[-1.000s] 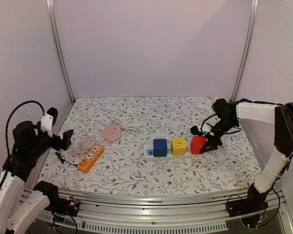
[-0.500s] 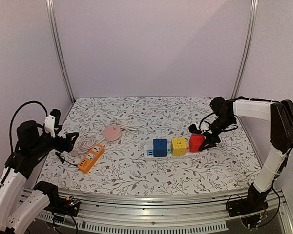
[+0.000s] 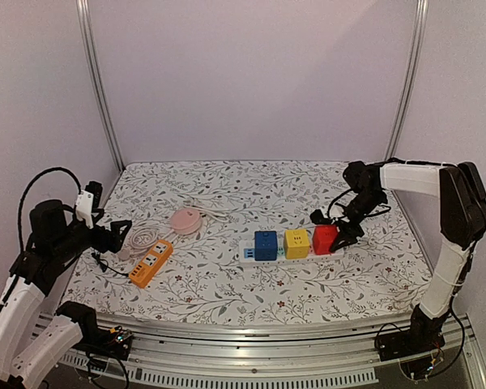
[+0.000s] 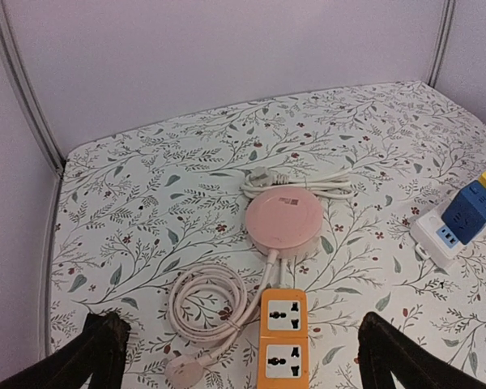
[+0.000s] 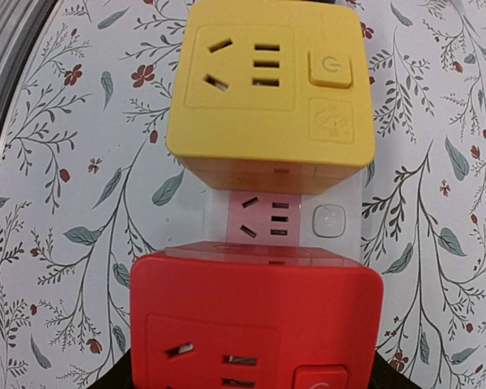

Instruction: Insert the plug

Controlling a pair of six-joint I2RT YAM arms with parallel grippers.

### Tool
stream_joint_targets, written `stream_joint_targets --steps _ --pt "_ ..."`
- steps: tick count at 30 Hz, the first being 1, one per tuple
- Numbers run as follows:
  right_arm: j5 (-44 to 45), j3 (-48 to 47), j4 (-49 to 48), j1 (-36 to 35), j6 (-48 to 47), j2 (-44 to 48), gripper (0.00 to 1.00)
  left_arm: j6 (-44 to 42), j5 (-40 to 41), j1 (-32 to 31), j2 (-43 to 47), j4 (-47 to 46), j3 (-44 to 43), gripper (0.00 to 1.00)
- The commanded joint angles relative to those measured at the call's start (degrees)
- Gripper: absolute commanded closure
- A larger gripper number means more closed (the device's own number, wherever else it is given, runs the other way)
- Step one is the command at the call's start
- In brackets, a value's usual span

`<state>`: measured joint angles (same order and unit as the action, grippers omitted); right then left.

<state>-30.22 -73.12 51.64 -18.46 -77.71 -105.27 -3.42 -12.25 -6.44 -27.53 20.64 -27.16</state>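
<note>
A red cube plug (image 3: 325, 239) (image 5: 255, 324) stands at the right end of the white power strip (image 3: 249, 254) (image 5: 263, 219). My right gripper (image 3: 341, 235) (image 5: 251, 381) is shut on its sides. One pink socket shows between it and the yellow cube (image 3: 296, 242) (image 5: 271, 89). A blue cube (image 3: 265, 245) (image 4: 467, 212) sits further left on the strip. Whether the red cube is fully seated I cannot tell. My left gripper (image 3: 118, 235) (image 4: 239, 352) hangs open at the table's left side, above an orange power strip (image 3: 151, 263) (image 4: 283, 336).
A round pink hub (image 3: 185, 220) (image 4: 283, 219) lies behind the orange strip, with a coiled pale cable (image 3: 142, 239) (image 4: 211, 300) and its plug beside it. A white cord (image 4: 308, 185) lies behind the hub. Walls and metal posts close in the table.
The right gripper has shifted the red cube slightly left, closer to the yellow cube on the strip. The left gripper has dropped lower and turned towards the orange strip.
</note>
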Motion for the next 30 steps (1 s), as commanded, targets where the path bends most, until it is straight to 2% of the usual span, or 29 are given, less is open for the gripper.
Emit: stream_joint_targets --steps 1,4,14,15,16,17,18,19,20,30 --pt "10.26 -3.10 5.77 -2.66 -3.48 -6.73 1.00 -0.61 -0.57 0.81 -0.68 -0.75 0.98 0.01" --pt "11.82 -2.82 5.42 -3.26 -3.41 -9.72 1.00 -0.84 -0.55 0.81 -0.71 -0.57 0.98 0.01" --pt "18.31 -1.83 3.90 -4.11 -1.56 -9.44 1.00 -1.06 -1.01 0.92 -0.60 -1.22 1.32 0.01" --pt "19.74 -1.63 3.03 -4.46 -1.24 -9.30 0.94 -1.06 -1.08 0.90 -0.53 -1.22 1.32 0.01" --pt "20.66 -1.45 1.95 -4.81 -0.49 -9.13 0.83 -1.06 -1.15 0.93 -0.39 -1.22 1.33 0.01" --pt "20.78 -1.48 1.30 -5.08 0.07 -8.61 0.68 -1.06 -1.19 0.90 -0.23 -1.22 1.34 0.01" --pt "19.95 -1.59 0.88 -5.26 0.80 -8.03 0.50 -1.02 -1.31 0.90 -0.10 -1.22 1.35 0.01" --pt "18.63 -1.59 0.20 -5.46 1.27 -6.73 0.13 -1.06 -1.39 0.97 0.11 -1.24 1.37 0.01" --pt "17.05 -1.58 -0.39 -5.60 2.13 -5.74 0.03 -1.11 -1.49 0.96 0.33 -1.22 1.37 0.01" --pt "2.26 -1.95 -4.17 -8.04 6.92 9.86 0.01 -1.76 -2.44 1.23 2.22 -1.47 1.41 0.01"
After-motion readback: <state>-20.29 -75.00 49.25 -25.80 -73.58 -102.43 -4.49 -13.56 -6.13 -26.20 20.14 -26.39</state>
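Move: The red plug is already held by the right hand over the end socket of the white power strip, about 4 cm below and 1 cm left of that hand. The yellow plug stands in the strip some 7 cm left of the right hand, level fore and aft; the blue plug, 14 cm left and 1 cm back. The end socket is roughly 38 cm right of the left hand, 5 cm ahead and 18 cm below. The right hand presses the red plug down 1.5 cm into the strip, opens, then rises about 4 cm. ##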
